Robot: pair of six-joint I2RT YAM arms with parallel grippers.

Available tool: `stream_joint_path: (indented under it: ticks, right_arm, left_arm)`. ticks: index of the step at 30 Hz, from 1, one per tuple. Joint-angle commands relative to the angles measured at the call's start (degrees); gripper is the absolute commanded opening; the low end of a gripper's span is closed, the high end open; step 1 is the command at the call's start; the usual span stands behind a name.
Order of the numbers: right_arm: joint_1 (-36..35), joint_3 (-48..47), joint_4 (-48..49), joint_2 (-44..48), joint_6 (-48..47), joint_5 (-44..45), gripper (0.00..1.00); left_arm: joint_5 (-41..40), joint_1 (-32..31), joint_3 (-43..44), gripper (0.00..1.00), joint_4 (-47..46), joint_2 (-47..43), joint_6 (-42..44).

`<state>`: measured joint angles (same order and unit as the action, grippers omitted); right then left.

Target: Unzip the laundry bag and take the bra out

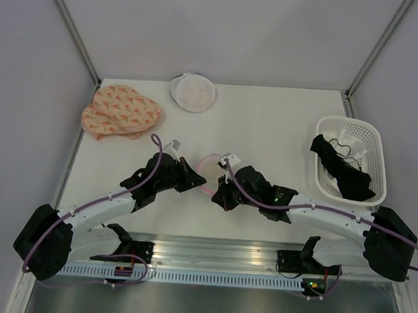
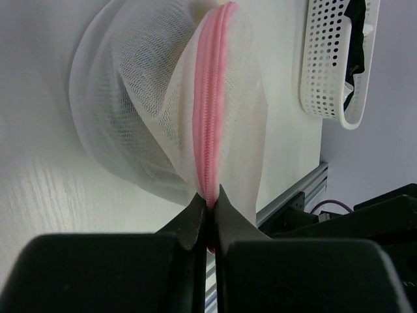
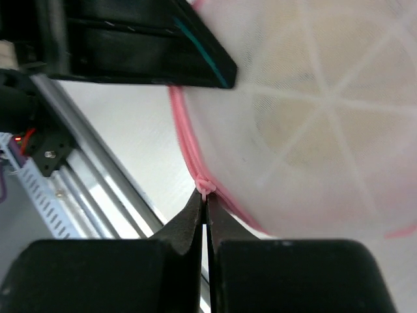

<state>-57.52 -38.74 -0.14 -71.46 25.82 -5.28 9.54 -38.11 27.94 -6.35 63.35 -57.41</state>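
The laundry bag (image 1: 209, 169), round white mesh with a pink zipper, lies at the table's middle between both grippers. In the left wrist view the bag (image 2: 130, 98) stands bunched up, and my left gripper (image 2: 210, 203) is shut on its pink zipper band (image 2: 212, 98). In the right wrist view my right gripper (image 3: 206, 197) is shut on the small pink zipper pull (image 3: 204, 186) at the bag's (image 3: 313, 117) rim. The bra is hidden; only a faint beige tint shows through the mesh. From above, the left gripper (image 1: 198, 179) and right gripper (image 1: 221, 193) meet at the bag's near edge.
A white basket (image 1: 324, 124) holding black garments stands at the right. A second round white mesh bag (image 1: 192, 92) lies at the back. A peach patterned padded garment (image 1: 119, 112) lies at the back left. A metal rail (image 1: 210, 252) runs along the near edge.
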Motion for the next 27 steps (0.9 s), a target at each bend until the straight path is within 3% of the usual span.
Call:
stream_joint_path:
  ticks: [1,5,7,9,12,14,21,27]
  right_arm:
    - [-0.05,-1.51,-11.7,2.47,-0.69,10.8,0.0]
    - [-0.05,-1.07,-17.25,2.03,1.42,14.94,0.01]
    - [-0.05,-0.9,-19.19,1.24,2.47,18.08,0.01]
    - [-0.05,-1.6,-22.09,-0.08,4.14,21.52,0.0]
    - [0.04,-3.35,-25.77,-2.01,6.77,28.46,0.0]
    - [0.12,-4.06,-27.45,-3.15,7.92,32.67,0.0]
    - [1.35,-4.68,-30.36,-8.43,11.26,38.94,0.0]
    - [3.2,-3.98,-29.4,-11.15,11.97,40.0,0.0]
  left_arm:
    - [-2.69,0.23,1.59,0.02,0.9,-1.83,0.81]
    - [-3.04,0.23,1.67,0.02,1.6,-2.27,0.54]
    - [-2.6,0.23,1.68,0.08,1.69,-2.36,0.46]
    - [-2.25,0.23,1.76,0.22,1.6,-2.62,0.1]
    - [-2.07,0.23,1.33,0.68,1.52,-3.93,-0.16]
    - [-3.47,0.23,0.89,0.77,1.87,-5.87,-0.25]
    - [-9.28,0.23,-0.26,0.85,3.71,-7.99,1.86]
    - [-12.09,0.31,0.09,0.83,0.3,1.57,5.37]
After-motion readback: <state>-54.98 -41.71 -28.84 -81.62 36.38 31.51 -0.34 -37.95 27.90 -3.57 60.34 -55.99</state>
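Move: Both hands already grip the laundry bag's pink zipper edge. The zipper pull, pinched in the right fingers, is about 6 cm back and 3 cm right of the left hand, at its height. The bag's middle lies some 4 cm ahead, 4 cm right and 5 cm below the left hand, and 8 cm ahead, 5 cm below the right. From the right hand, the white basket stands roughly 16 cm ahead and 55 cm right, 8 cm lower. Rightward and down sweeps the right hand, away from the left one: about 15 cm right, some 8 cm lower and a little forward, keeping the zipper pull pinched while its wrist turns clockwise and its fingers tip downward and forward. The left hand opens wide and lets go of the zipper edge, rises about 3 cm, then sinks back, easing slightly forward and left. ##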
